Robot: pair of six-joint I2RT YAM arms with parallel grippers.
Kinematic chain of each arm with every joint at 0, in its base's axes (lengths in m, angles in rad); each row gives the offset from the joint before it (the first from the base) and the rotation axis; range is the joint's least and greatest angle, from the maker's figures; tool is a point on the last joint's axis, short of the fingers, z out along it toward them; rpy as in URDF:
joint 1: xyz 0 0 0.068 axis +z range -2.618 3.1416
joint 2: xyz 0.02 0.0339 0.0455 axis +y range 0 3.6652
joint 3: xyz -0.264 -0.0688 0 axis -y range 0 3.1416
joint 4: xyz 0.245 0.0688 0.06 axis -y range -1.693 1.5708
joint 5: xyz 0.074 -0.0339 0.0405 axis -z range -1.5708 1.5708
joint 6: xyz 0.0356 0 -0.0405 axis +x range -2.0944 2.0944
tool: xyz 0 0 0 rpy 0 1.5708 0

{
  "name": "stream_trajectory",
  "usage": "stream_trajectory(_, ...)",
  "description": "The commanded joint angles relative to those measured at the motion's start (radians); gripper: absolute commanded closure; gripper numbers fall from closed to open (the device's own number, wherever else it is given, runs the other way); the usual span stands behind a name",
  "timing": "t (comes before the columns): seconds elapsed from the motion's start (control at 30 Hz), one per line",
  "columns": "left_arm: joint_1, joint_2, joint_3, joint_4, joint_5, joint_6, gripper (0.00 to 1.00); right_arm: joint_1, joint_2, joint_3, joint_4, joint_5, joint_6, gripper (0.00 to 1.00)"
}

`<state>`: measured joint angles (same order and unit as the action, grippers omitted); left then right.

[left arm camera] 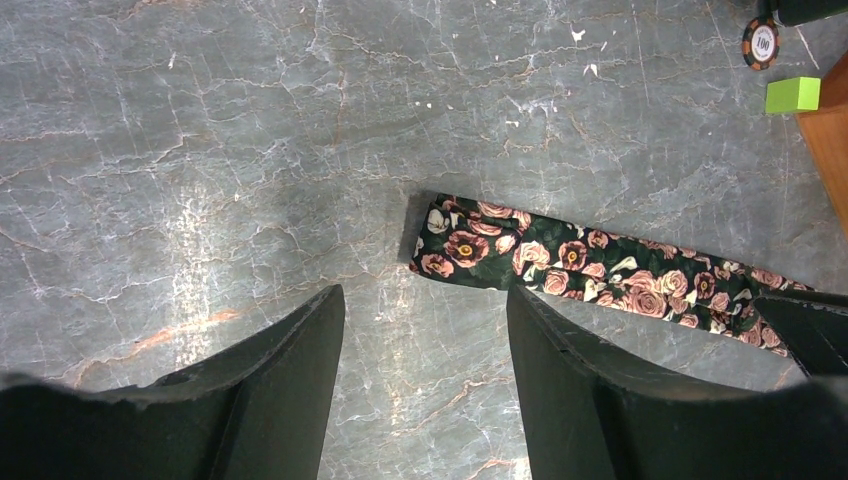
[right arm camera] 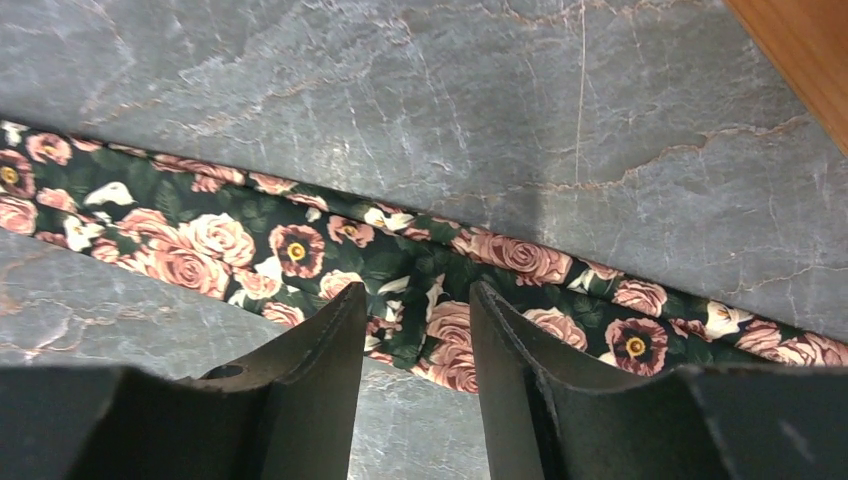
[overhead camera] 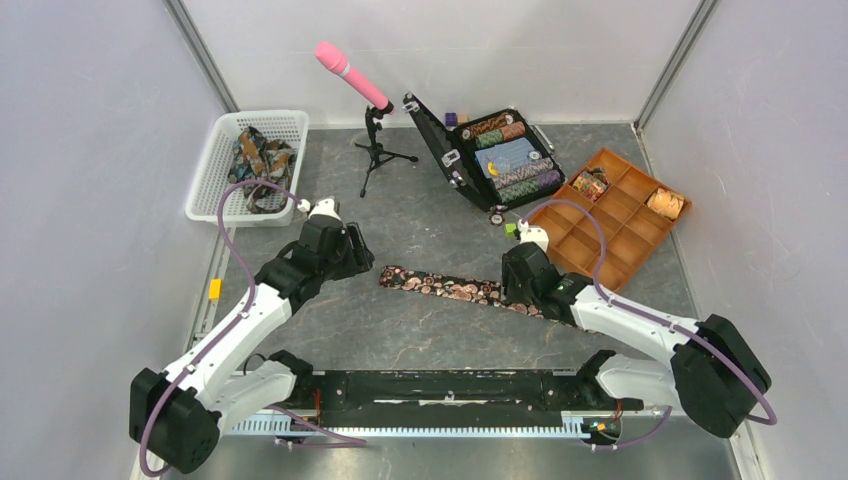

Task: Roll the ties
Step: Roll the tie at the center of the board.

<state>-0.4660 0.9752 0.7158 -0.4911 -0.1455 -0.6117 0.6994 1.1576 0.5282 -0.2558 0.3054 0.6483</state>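
A dark tie [overhead camera: 440, 285] printed with pink roses lies flat as a long strip across the middle of the table. Its blunt left end [left arm camera: 440, 235] shows in the left wrist view. My left gripper [left arm camera: 424, 295] hangs open over bare table just short of that end, and nothing is between its fingers [left arm camera: 300, 370]. My right gripper [right arm camera: 420, 290] is down on the strip's right part [right arm camera: 200, 240]. Its jaws stand apart, with a small pucker of fabric between the tips. More ties [overhead camera: 258, 160] lie heaped in a white basket [overhead camera: 225, 150].
An orange compartment tray [overhead camera: 610, 225] at the right holds a tan coil [overhead camera: 665, 203] and a darker one [overhead camera: 590, 183]. An open case of poker chips [overhead camera: 500, 155] stands behind, a pink microphone on a tripod [overhead camera: 352, 72] at the back. A green block [left arm camera: 792, 94] and a loose chip [left arm camera: 761, 41] lie near the tray.
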Motion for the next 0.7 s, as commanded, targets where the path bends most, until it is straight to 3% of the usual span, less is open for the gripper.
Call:
stream_trajectory(0.0,0.006,0.000,0.020,0.039,0.019,0.016,0.33,-0.014,0.027,-0.005,-0.026,0.002,-0.022,0.53)
stream_trajectory(0.3,0.007,0.005,0.021,0.039,0.020,0.018,0.33,-0.020,0.030,-0.029,0.010,-0.062,-0.008,0.55)
stream_trajectory(0.4,0.007,0.008,0.019,0.044,0.023,0.016,0.33,-0.020,0.026,-0.033,0.010,-0.068,-0.006,0.60)
stream_trajectory(0.67,0.006,0.023,0.015,0.057,0.033,0.010,0.33,-0.022,-0.003,-0.044,-0.036,-0.028,0.013,0.86)
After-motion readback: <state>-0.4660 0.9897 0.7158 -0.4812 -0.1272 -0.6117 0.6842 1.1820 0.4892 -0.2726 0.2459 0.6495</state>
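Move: The cross fold in the tie, near the middle of its length, lies under my right hand's open fingers, about 2 cm back, 1 cm to the right and 3 cm below. The tie's left end is some 28 cm left of my right hand and 5 cm ahead; the green block stands about 17 cm straight ahead, the wooden tray's middle some 20 cm ahead and 25 cm right. From my left hand, the fold lies about 33 cm right, 5 cm back and 12 cm down. I sink my right hand a bit over 2 cm onto the tie while drawing it back nearly 2 cm, the wrist tipping down some 5 degrees. As the descent eases off I close the fingers from about half open to nearly shut, pinching the cross fold between the tips. ##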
